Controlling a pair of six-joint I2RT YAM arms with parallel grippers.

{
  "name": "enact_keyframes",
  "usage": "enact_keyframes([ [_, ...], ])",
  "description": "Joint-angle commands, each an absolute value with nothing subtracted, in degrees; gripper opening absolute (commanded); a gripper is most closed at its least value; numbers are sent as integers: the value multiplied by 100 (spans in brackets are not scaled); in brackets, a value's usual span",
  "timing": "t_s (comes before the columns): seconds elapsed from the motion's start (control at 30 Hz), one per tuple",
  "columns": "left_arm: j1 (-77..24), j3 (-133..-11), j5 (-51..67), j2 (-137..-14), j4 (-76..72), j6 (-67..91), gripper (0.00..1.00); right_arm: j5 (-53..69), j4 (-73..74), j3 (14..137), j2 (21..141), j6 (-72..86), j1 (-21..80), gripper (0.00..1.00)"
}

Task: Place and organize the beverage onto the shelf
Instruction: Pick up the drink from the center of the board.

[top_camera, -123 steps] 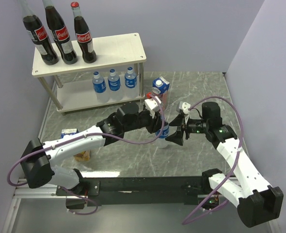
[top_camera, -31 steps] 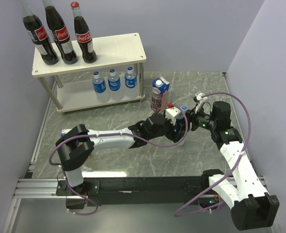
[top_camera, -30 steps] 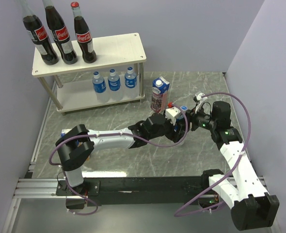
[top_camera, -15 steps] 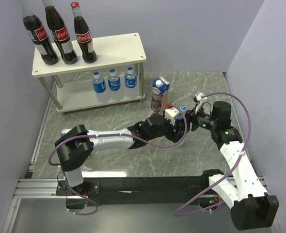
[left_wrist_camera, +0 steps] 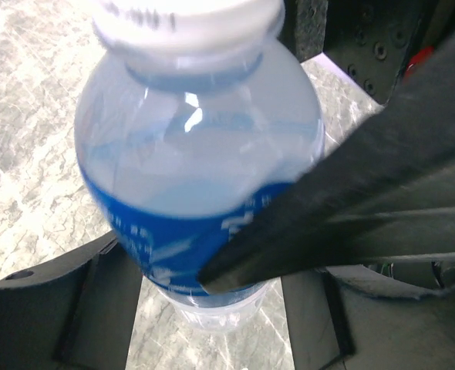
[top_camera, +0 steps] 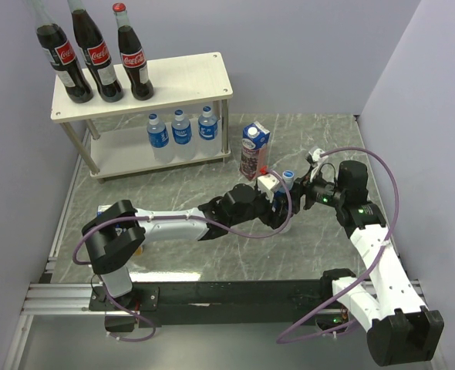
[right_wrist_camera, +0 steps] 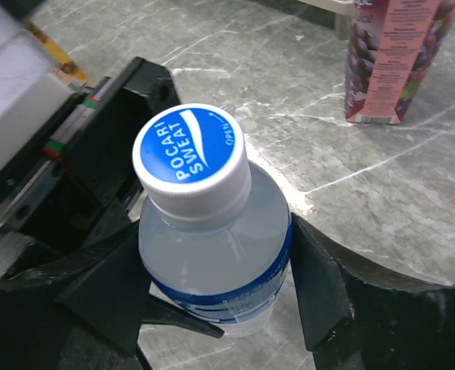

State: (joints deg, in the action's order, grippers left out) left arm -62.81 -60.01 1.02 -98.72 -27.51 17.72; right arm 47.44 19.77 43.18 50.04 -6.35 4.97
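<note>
A small water bottle (top_camera: 288, 177) with a blue label and a blue-topped cap stands upright in mid-table, with both grippers around it. My left gripper (top_camera: 280, 206) reaches in from the left and is shut on its lower body (left_wrist_camera: 197, 154). My right gripper (top_camera: 293, 196) comes from the right. Its fingers (right_wrist_camera: 320, 285) stand just off the bottle's sides (right_wrist_camera: 204, 239), open. One right finger crosses the left wrist view as a dark bar. Whether the bottle's base rests on the table, I cannot tell. The shelf (top_camera: 189, 77) stands at the back left.
Three cola bottles (top_camera: 96, 54) stand on the shelf's top board at its left end. Three water bottles (top_camera: 181, 127) line the lower board. A purple juice carton (top_camera: 251, 150) stands upright just behind the grippers, also in the right wrist view (right_wrist_camera: 393, 62). Walls close both sides.
My right gripper's jaws have narrowed and are now starting to open. The left gripper stays on the bottle and has shifted slightly right and nearer with it.
</note>
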Motion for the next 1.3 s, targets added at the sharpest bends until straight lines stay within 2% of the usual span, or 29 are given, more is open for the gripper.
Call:
enact_keyframes([
  [0.0, -6231, -6056, 343, -9501, -3305, 1767, 0, 5405, 1705, 4685, 4808, -791, 518, 74],
  [0.8, -6223, -5502, 413, -9185, -3305, 1714, 0, 5502, 1925, 4834, 4535, -958, 185, 75],
  [1.2, -6223, -5080, 18, -8421, -2963, 1381, 0, 4694, 1661, 4773, 4456, -572, 26, 75],
  [1.27, -6214, -4958, -368, -8176, -2796, 1310, 0, 4606, 1600, 4746, 4412, -492, 26, 75],
])
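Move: The bottle is already in the left hand's fingers. The free spot on the lower shelf lies about 28 cm ahead of that hand and 48 cm to its left, a little lower; the nearest shelved bottle stands about 42 cm left and 28 ahead. The juice carton is some 21 cm ahead and 9 left. For the right hand, the bottle is right at its just-opened fingers, its middle about 3 cm below them. Down about 6 cm goes the left hand, keeping its grip on the bottle and tipping its fingers some 10 degrees lower as it eases back and left; then it climbs about halfway again while swinging on to the left. The right hand comes free of the bottle, rises some 4 cm while drawing slightly back, then drifts right and forward with its fingers open. ##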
